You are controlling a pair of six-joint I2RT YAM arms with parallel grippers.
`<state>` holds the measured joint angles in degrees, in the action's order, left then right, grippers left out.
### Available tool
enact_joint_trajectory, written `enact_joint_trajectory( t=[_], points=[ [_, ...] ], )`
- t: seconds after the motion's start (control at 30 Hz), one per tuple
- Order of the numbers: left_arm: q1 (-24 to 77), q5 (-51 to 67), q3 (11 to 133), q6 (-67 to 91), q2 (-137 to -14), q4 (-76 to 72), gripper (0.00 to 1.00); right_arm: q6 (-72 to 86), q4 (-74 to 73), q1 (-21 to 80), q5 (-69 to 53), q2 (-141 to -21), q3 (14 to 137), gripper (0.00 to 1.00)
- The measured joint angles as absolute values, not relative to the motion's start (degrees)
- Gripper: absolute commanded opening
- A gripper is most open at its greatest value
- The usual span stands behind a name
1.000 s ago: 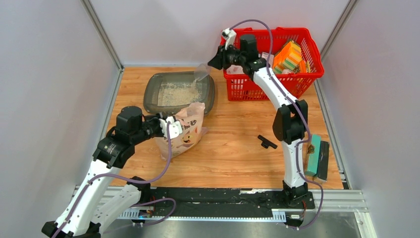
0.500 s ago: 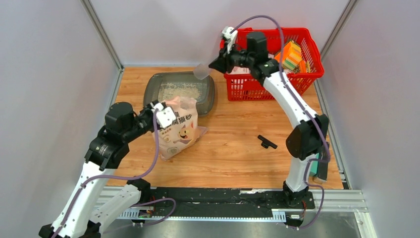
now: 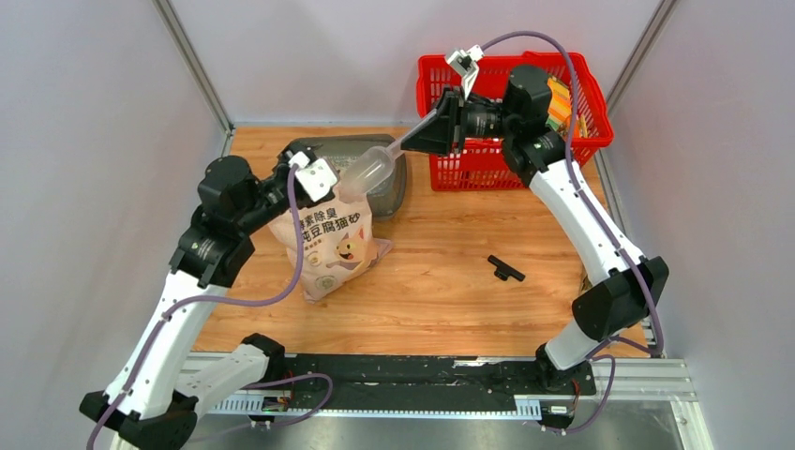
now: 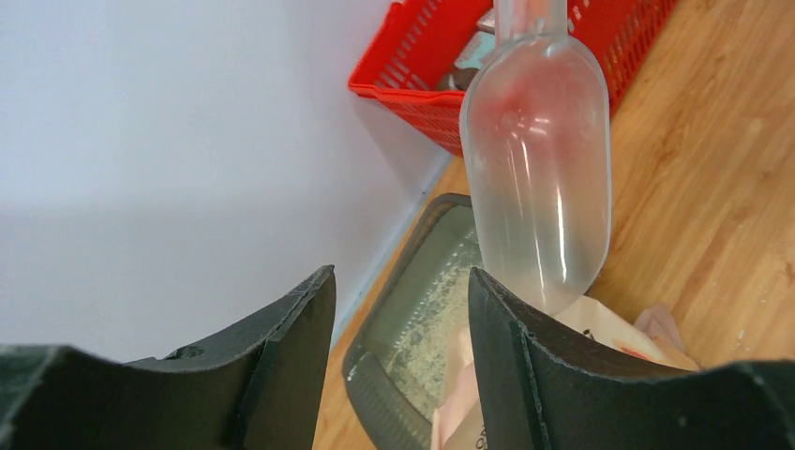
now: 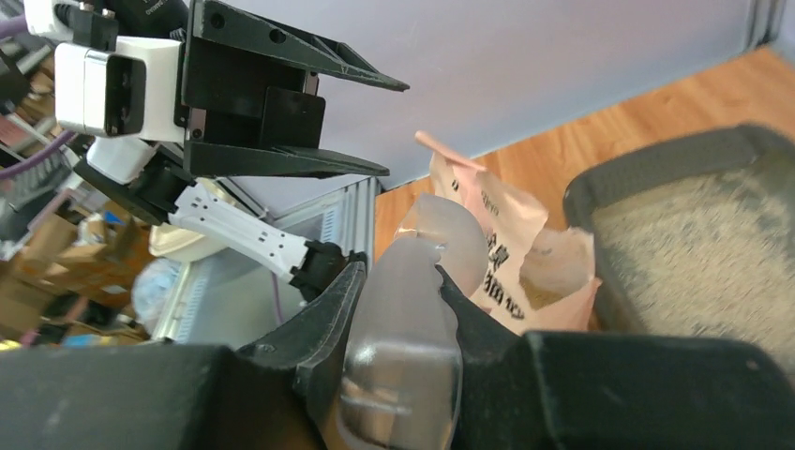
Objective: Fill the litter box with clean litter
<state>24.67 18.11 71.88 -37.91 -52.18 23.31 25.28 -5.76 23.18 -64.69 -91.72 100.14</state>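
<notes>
The dark grey litter box (image 3: 395, 187) lies at the back of the table, mostly covered from above; pale clean litter (image 5: 698, 239) lines its floor. In front of it stands the pinkish-cream litter bag (image 3: 333, 246), its torn top open with more granules (image 5: 541, 289) inside. My left gripper (image 3: 323, 187) hangs open over the bag's top edge, nothing between its fingers (image 4: 286, 356). My right gripper (image 3: 424, 138) is shut on the handle of the translucent scoop (image 3: 367, 173). The scoop's bowl (image 4: 539, 169) is held about level, high over the bag, and looks empty.
A red mesh basket (image 3: 514, 161) with coloured sponge packs (image 3: 555, 98) stands at the back right, behind my right arm. A small black T-shaped part (image 3: 505, 270) lies on the wood right of the bag. Grey walls close in both sides.
My left gripper has opened, let go of the bag's edge and moved up and back. My right arm has swung the scoop from over the litter box up and toward the bag.
</notes>
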Motion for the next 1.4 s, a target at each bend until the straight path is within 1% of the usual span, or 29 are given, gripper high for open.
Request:
enact_joint_trajectory(
  t=[0.13, 0.37, 0.57, 0.6, 0.67, 0.7, 0.73, 0.77, 0.8, 0.83, 1.0, 1.07, 1.1, 1.13, 1.17, 1.23, 1.33, 1.4],
  points=[
    [25.02, 20.38, 71.94, -37.21, -55.44, 23.0, 0.62, 30.2, -3.9, 23.11, -64.79, -91.83, 96.57, 0.0],
    [27.79, 23.03, 71.96, -36.27, -57.65, 22.87, 0.61, 33.06, -0.86, 23.22, -64.42, -91.83, 95.48, 0.0],
    [29.3, 22.85, 72.14, -35.66, -60.82, 22.74, 0.45, 33.17, -0.19, 24.53, -64.31, -91.83, 95.37, 0.0],
    [29.34, 22.83, 72.2, -35.35, -61.54, 22.46, 0.4, 32.91, -0.54, 24.77, -64.18, -91.83, 95.29, 0.0],
    [29.54, 22.85, 72.4, -34.59, -62.74, 22.09, 0.35, 31.64, -2.09, 25.12, -63.99, -91.77, 95.2, 0.0],
    [29.58, 22.85, 72.55, -34.37, -63.24, 21.87, 0.26, 31.05, -3.16, 25.28, -63.79, -91.7, 95.11, 0.0],
    [29.67, 22.9, 72.66, -33.95, -63.75, 21.45, 0.21, 30.15, -4.34, 25.41, -63.46, -91.59, 94.78, 0.0],
    [29.74, 23.0, 72.71, -33.47, -64.07, 21.23, 0.1, 30.09, -4.58, 25.45, -63.35, -91.59, 94.74, 0.0],
    [29.76, 22.96, 72.73, -32.97, -64.29, 21.19, 0.03, 29.63, -5.17, 25.45, -63.11, -91.46, 94.37, 0.01],
    [29.76, 22.94, 72.73, -32.12, -64.53, 21.15, 0.0, 29.21, -5.5, 25.45, -62.92, -91.24, 93.93, 0.01],
    [29.45, 23.18, 73.41, -28.03, -65.52, 20.38, 0.0, 27.97, -6.52, 25.43, -61.41, -89.86, 92.6, 0.01],
    [29.45, 23.57, 73.71, -27.16, -65.65, 20.32, 0.0, 27.97, -6.61, 25.45, -61.14, -89.43, 92.58, 0.05],
    [29.45, 23.68, 73.8, -27.0, -65.67, 20.32, 0.0, 27.99, -6.59, 25.45, -61.04, -89.3, 92.49, 0.1],
    [29.45, 23.75, 73.84, -26.83, -65.67, 20.32, 0.0, 28.03, -6.5, 25.45, -60.88, -89.06, 92.23, 0.27],
    [29.45, 23.79, 73.84, -26.68, -65.67, 20.38, 0.0, 28.18, -6.37, 25.45, -60.69, -88.92, 91.94, 0.35],
    [29.45, 23.77, 73.84, -26.28, -65.76, 20.49, 0.0, 28.84, -5.89, 25.45, -60.03, -88.75, 91.39, 0.45],
    [29.61, 23.75, 73.87, -26.02, -65.84, 20.75, 0.0, 31.27, -3.81, 25.45, -57.78, -88.4, 89.1, 0.52],
    [29.69, 23.44, 73.87, -25.36, -66.02, 21.19, 0.0, 33.1, -1.43, 25.5, -55.59, -87.99, 87.2, 0.55]
  ],
)
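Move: The bowl of the scoop, held by its handle in the right fingers, hangs about 9 cm right of the open left hand, 1 cm ahead and 3 cm lower. From the left hand, the litter box lies some 11 cm ahead, 1 cm left and 38 cm down; the litter bag 8 cm back, 1 cm left, 30 cm down. The left fingers, where the scoop is taken, are about 16 cm left of the right hand, 7 cm back, nearly level. Left hand moves about 7 cm right and down, pinching the scoop's bowl rim; right sinks about 5 cm, then opens. ##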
